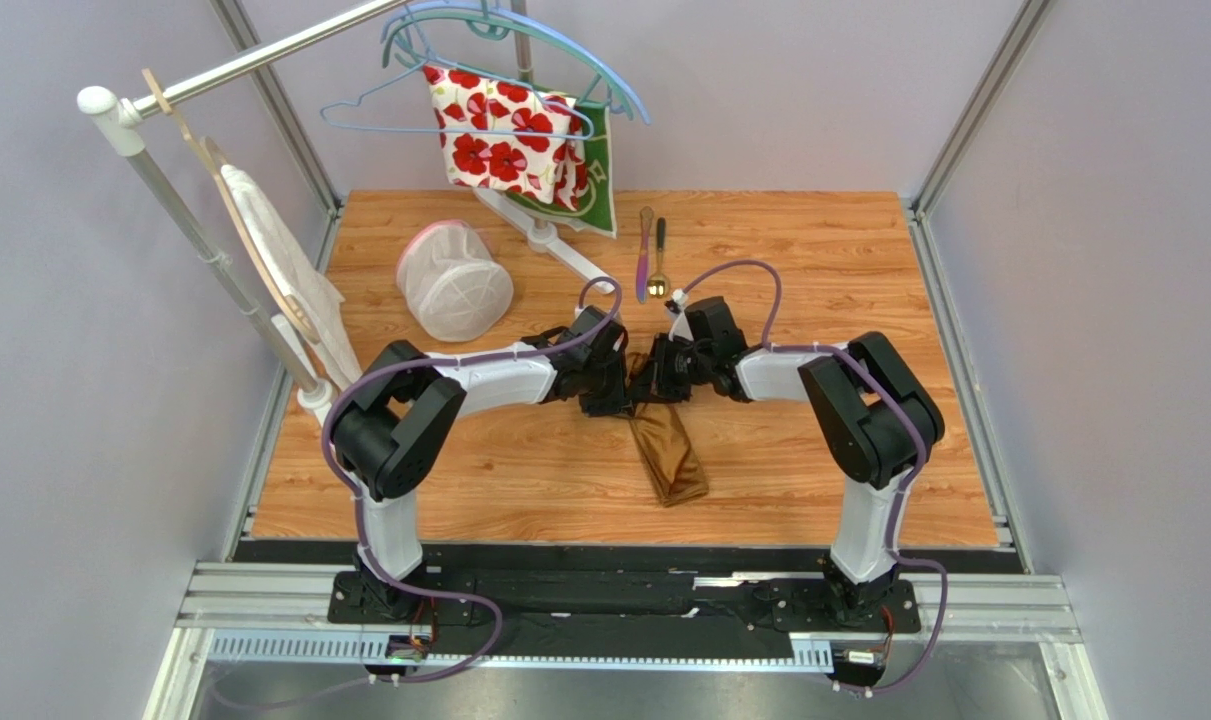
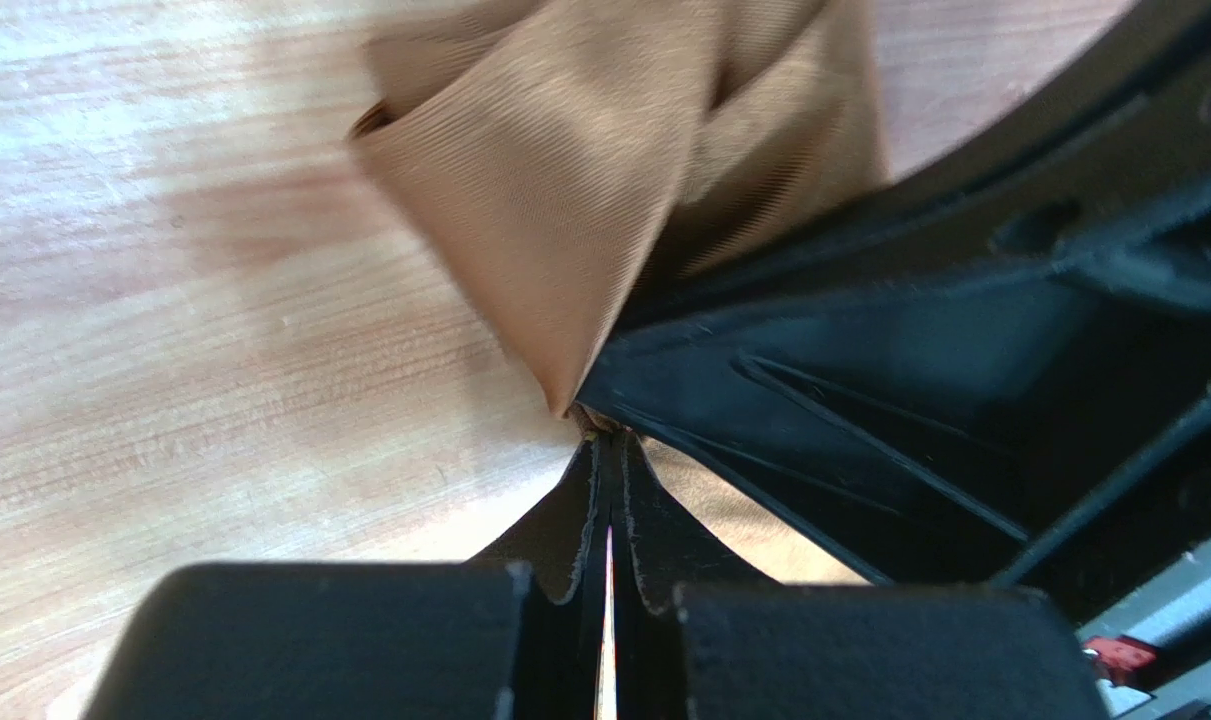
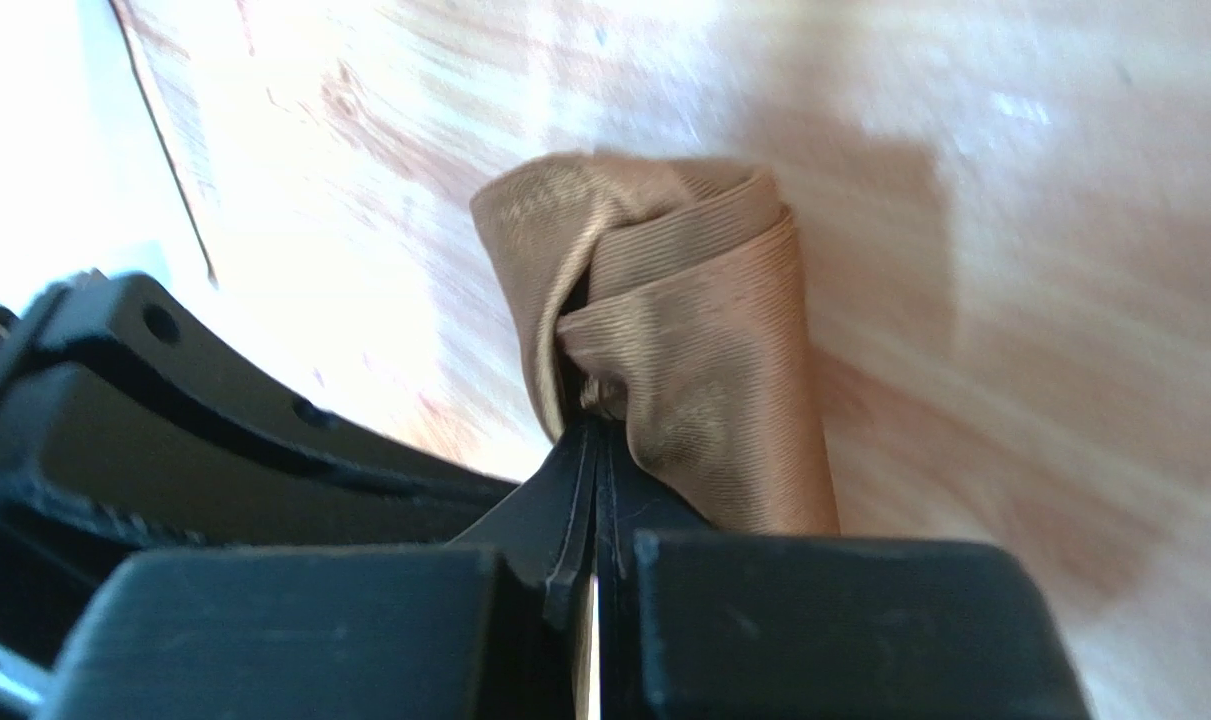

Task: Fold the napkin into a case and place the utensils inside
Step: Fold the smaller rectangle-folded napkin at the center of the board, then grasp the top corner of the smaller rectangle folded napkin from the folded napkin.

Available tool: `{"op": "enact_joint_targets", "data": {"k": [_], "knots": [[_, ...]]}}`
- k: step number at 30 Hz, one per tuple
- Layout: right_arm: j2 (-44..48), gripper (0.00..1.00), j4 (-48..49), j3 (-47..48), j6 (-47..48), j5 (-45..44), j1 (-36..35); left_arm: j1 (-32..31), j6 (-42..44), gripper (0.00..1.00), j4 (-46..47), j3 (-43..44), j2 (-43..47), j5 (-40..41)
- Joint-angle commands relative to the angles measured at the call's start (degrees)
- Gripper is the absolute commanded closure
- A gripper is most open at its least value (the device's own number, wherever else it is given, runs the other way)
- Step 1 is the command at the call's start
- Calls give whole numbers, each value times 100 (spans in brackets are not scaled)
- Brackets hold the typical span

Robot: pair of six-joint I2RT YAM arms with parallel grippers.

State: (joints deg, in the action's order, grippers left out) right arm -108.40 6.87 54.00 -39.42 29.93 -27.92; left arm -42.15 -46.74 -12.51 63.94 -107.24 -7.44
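Note:
The golden-brown satin napkin (image 1: 670,455) lies folded into a narrow strip on the wooden table, its far end lifted between both grippers. My left gripper (image 1: 620,393) is shut, pinching a pointed corner of the napkin (image 2: 566,195) at its fingertips (image 2: 584,495). My right gripper (image 1: 659,375) is shut on a rolled fold of the napkin (image 3: 701,345), and its black body fills the right of the left wrist view. The utensils lie side by side at the far edge: a purple-pink knife (image 1: 644,249) and a gold-bowled spoon (image 1: 658,260), apart from both grippers.
A white mesh basket (image 1: 454,281) stands at the far left of the table. Hangers on a rail carry a white cloth with red flowers (image 1: 509,132) and a green cloth (image 1: 607,177). A pale garment (image 1: 284,278) hangs on the left rack.

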Motion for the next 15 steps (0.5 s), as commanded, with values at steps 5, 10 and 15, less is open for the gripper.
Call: {"op": "enact_joint_targets", "data": {"k": [5, 10, 15], "knots": [[327, 100, 148, 50, -171, -23, 138, -30, 139, 100, -67, -172, 151, -38], [1057, 99, -81, -249, -119, -5, 313, -39, 183, 89, -58, -224, 466, -56], [1023, 98, -108, -179, -31, 65, 472, -39, 385, 73, -435, 21, 880, 93]]}}
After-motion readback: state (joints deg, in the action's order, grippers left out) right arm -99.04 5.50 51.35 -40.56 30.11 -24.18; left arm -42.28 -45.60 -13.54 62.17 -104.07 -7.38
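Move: Both shut grippers are down on the rolled-up napkin, tip beside tip near its far end: its middle lies about 5 cm to the left hand's right and 2 cm back, and some 5 cm back and 2 cm left of the right hand, barely 1 cm below either. From the right hand, the purple knife lies roughly 19 cm ahead and 1 cm left, the spoon 18 cm ahead and 1 cm right. The stand foot's tip is about 17 cm ahead and 4 cm left of the left hand. The right hand, its fingers still shut, noses barely forward on the fold and then comes free of the napkin, climbing about 4.5 cm while drawing some 2.5 cm to the right, with hardly any turn of the wrist. The left hand first keeps its tips pinched on the napkin's left long edge, then opens to roughly a quarter and eases up and back off its pinch by about 1 cm, a little to the left, its parted tips still close over that edge. ##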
